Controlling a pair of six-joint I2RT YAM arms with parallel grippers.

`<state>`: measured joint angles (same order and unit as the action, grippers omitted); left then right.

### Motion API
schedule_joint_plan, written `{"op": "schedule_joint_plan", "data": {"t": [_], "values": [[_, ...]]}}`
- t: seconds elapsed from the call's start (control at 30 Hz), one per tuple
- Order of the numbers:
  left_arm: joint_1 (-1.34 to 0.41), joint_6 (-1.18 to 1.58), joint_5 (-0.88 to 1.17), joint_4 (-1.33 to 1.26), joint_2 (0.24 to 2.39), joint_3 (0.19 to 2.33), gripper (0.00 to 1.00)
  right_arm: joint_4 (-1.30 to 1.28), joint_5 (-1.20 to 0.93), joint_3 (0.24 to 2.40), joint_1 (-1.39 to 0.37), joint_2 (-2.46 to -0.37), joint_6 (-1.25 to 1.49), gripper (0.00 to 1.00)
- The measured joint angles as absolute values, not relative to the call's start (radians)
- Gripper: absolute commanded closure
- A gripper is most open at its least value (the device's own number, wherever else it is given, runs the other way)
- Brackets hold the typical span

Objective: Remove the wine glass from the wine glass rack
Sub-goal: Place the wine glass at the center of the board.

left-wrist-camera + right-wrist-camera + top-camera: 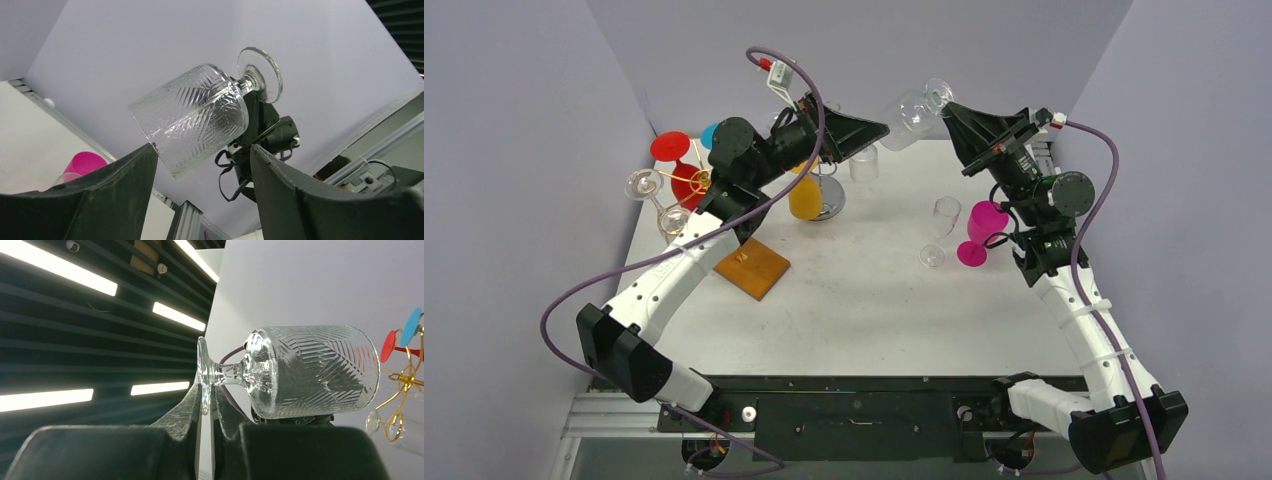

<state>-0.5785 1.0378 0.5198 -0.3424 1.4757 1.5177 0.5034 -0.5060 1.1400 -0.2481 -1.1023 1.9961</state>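
Note:
A clear cut-pattern wine glass (pixel 912 110) hangs in the air above the table's far side, lying almost on its side. My right gripper (pixel 948 104) is shut on the edge of its round foot (pixel 202 374); the bowl (pixel 312 371) sticks out sideways past the fingers. My left gripper (pixel 871 132) is open and empty, facing the bowl's mouth from the left. In the left wrist view the bowl (pixel 192 117) sits just beyond the two spread fingers (pixel 125 192). The gold wire rack (pixel 686 186) stands at the far left on a wooden base (pixel 752 266), away from the held glass.
The rack holds a red glass (pixel 676 160), a blue one (pixel 710 134) and clear glasses (pixel 644 184). On the table stand a yellow glass (pixel 805 197), a metal glass rack, a clear cup (pixel 863 164), a clear wine glass (pixel 942 226) and a pink glass (pixel 983 230).

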Motion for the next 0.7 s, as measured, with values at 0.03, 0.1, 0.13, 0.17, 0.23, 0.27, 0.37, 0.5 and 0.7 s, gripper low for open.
{"op": "schedule_joint_plan", "data": {"t": [0.03,0.1,0.13,0.17,0.23,0.27,0.37,0.5,0.7], "values": [[-0.579,1.051,0.533,-0.376,1.478,1.514,0.38,0.514,-0.506,1.135,-0.248,-1.103,2.004,1.00],[-0.578,1.075,0.549,-0.430,1.484,1.511,0.41,0.546,-0.506,1.128,-0.248,-1.104,2.025,1.00],[-0.576,1.090,0.556,-0.455,1.489,1.510,0.44,0.561,-0.506,1.127,-0.248,-1.105,2.035,1.00],[-0.575,1.102,0.563,-0.481,1.496,1.510,0.45,0.577,-0.506,1.126,-0.248,-1.107,2.043,1.00],[-0.575,1.132,0.582,-0.533,1.509,1.509,0.49,0.619,-0.507,1.119,-0.250,-1.113,2.057,1.00],[-0.575,1.148,0.588,-0.557,1.515,1.508,0.50,0.643,-0.508,1.118,-0.251,-1.119,2.062,1.00],[-0.575,1.200,0.609,-0.637,1.532,1.497,0.55,0.716,-0.511,1.113,-0.263,-1.150,2.075,1.00],[-0.577,1.243,0.618,-0.702,1.553,1.496,0.64,0.806,-0.511,1.096,-0.278,-1.184,2.095,1.00],[-0.597,1.272,0.634,-0.752,1.557,1.496,0.90,0.886,-0.490,1.072,-0.279,-1.189,2.123,1.00]]}}
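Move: The wine glass is in the air, its foot already pinched by the right hand. Its bowl, mouth tilted towards the left hand, lies about 7 cm right of that hand, 4 cm ahead and 3 cm above. From the left hand, the clear goblet on the silver rack is some 24 cm ahead, 2 cm left and 35 cm lower. A flute stands roughly 10 cm ahead, 13 cm right, 40 cm lower. From the right hand, the bowl is 7 cm left, 1 cm back, 4 cm lower. The left fingers come astride the bowl's rim, one inside the mouth and one outside, closing from about two-thirds open to a quarter; a firm touch can't be made out. The left hand goes back and up to the bowl, some 4 cm in all, its fingers swinging clockwise and tipping up about 15 degrees. The right keeps its pinch on the foot, drifting a centimetre or so and tilting the glass's mouth up roughly 10 degrees. ##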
